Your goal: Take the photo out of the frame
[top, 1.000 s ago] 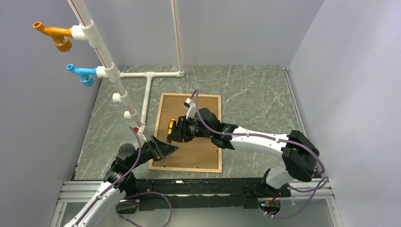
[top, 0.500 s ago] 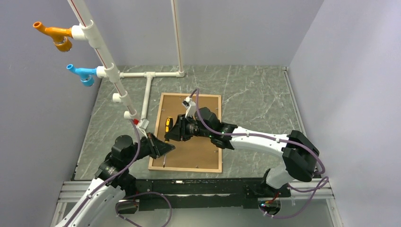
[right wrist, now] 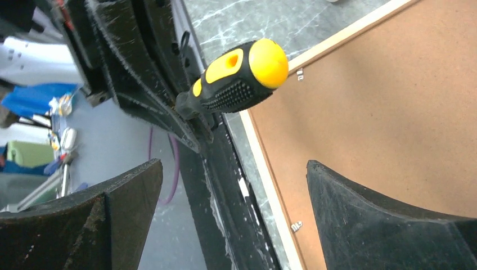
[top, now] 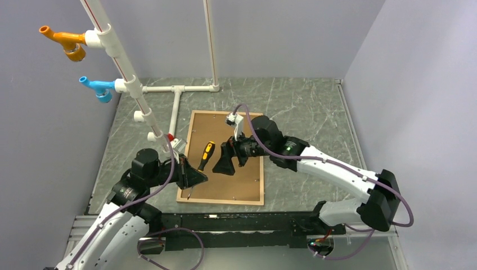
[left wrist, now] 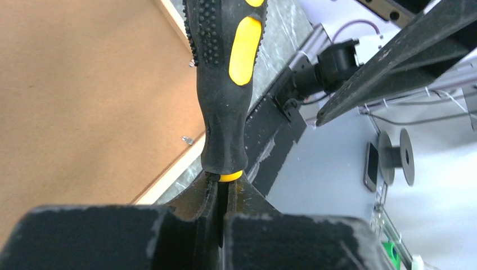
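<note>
The frame (top: 220, 201) lies face down on the grey marble table, and the photo (top: 239, 180) shows only its plain brown back inside it. My left gripper (top: 197, 177) is shut on the metal shaft of a black-and-yellow screwdriver (top: 206, 154), just over the frame's left edge. In the left wrist view the handle (left wrist: 225, 84) sticks out past the closed gripper (left wrist: 223, 188), above the brown back (left wrist: 84, 101). My right gripper (top: 225, 164) stands open beside the handle, holding nothing. In the right wrist view that gripper (right wrist: 233, 191) spreads wide below the screwdriver (right wrist: 236, 84), over the frame's rim (right wrist: 270, 174).
A white pipe structure (top: 135, 84) with an orange fitting (top: 64, 42) and a blue fitting (top: 98, 89) rises at the back left. Small metal tabs (left wrist: 185, 140) (right wrist: 296, 226) sit along the frame's inner edge. Grey walls enclose the table; a metal rail (top: 225, 222) runs along the near edge.
My left gripper shut on the screwdriver's shaft. My right gripper opened, let go of the handle and drew back to the right.
</note>
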{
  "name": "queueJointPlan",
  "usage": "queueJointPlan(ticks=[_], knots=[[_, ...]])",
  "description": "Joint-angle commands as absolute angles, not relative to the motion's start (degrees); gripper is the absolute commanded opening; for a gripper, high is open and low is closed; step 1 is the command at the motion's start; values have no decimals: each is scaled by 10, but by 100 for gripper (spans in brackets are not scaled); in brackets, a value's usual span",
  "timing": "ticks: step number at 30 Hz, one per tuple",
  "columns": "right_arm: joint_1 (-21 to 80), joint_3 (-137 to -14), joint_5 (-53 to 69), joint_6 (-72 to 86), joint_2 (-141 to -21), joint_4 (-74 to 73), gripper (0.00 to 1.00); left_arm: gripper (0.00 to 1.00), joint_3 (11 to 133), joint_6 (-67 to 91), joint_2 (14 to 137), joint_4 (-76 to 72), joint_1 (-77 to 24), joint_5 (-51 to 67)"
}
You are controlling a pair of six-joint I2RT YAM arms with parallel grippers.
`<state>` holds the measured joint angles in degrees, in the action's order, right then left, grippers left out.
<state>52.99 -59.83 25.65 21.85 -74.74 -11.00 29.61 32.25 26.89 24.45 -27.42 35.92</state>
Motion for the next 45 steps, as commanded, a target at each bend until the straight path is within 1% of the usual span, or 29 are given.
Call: queueJointPlan(ticks=[1,3,5,6,8,12,15,17,19,21,24,28,31,34,36,41,42,43,45], knots=[[492,-620,354,165,-709,-163,100,0,348,247,311,234,-273,451],[477,-617,347,185,-697,-143,100,0,387,207,341,272,-274,463],[473,-623,319,187,-690,-143,100,0,424,167,375,307,-274,494],[471,-631,325,181,-690,-148,100,0,441,153,402,318,-274,515],[462,-649,358,174,-696,-160,100,0,477,122,443,342,-274,548],[422,-667,465,168,-713,-164,100,0,528,82,505,347,-277,588],[394,-662,538,210,-718,-114,100,0,578,22,553,397,-285,590],[392,-673,554,219,-727,-110,99,0,608,-42,578,430,-289,580],[392,-689,583,214,-741,-122,96,0,637,-73,605,459,-295,548],[392,-687,604,224,-745,-106,94,0,661,-111,632,487,-298,551],[392,-688,613,225,-751,-103,89,0,665,-145,661,487,-305,579],[392,-688,614,226,-756,-103,81,0,669,-172,698,489,-314,587],[392,-685,577,213,-751,-121,82,0,657,-181,702,469,-316,609],[392,-667,579,219,-747,-114,81,0,654,-197,701,467,-316,609],[392,-660,580,217,-749,-117,76,0,654,-206,703,471,-316,620],[392,-662,591,203,-753,-126,57,0,640,-213,705,458,-316,628],[392,-663,594,202,-754,-126,54,0,635,-213,705,454,-316,630],[393,-663,596,201,-754,-125,54,0,629,-212,702,449,-316,631],[396,-663,604,193,-752,-129,56,0,621,-204,696,440,-316,627]])
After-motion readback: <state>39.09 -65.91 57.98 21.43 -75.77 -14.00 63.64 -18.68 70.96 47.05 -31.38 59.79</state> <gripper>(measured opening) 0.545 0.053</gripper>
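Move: The closed left fingers hold the screwdriver just below its handle; the handle stands about 6 cm above them, 3 cm ahead and 1 cm right. From the open right hand, the handle is some 5 cm left, level fore-and-aft and 3 cm above. The backing board's middle lies about 10 cm ahead of the right hand, 1 cm left and roughly 20 cm below. Right hand rises 6 cm, drifts right, half-closes around the handle; left carries the screwdriver 5 cm right, turning clockwise. ##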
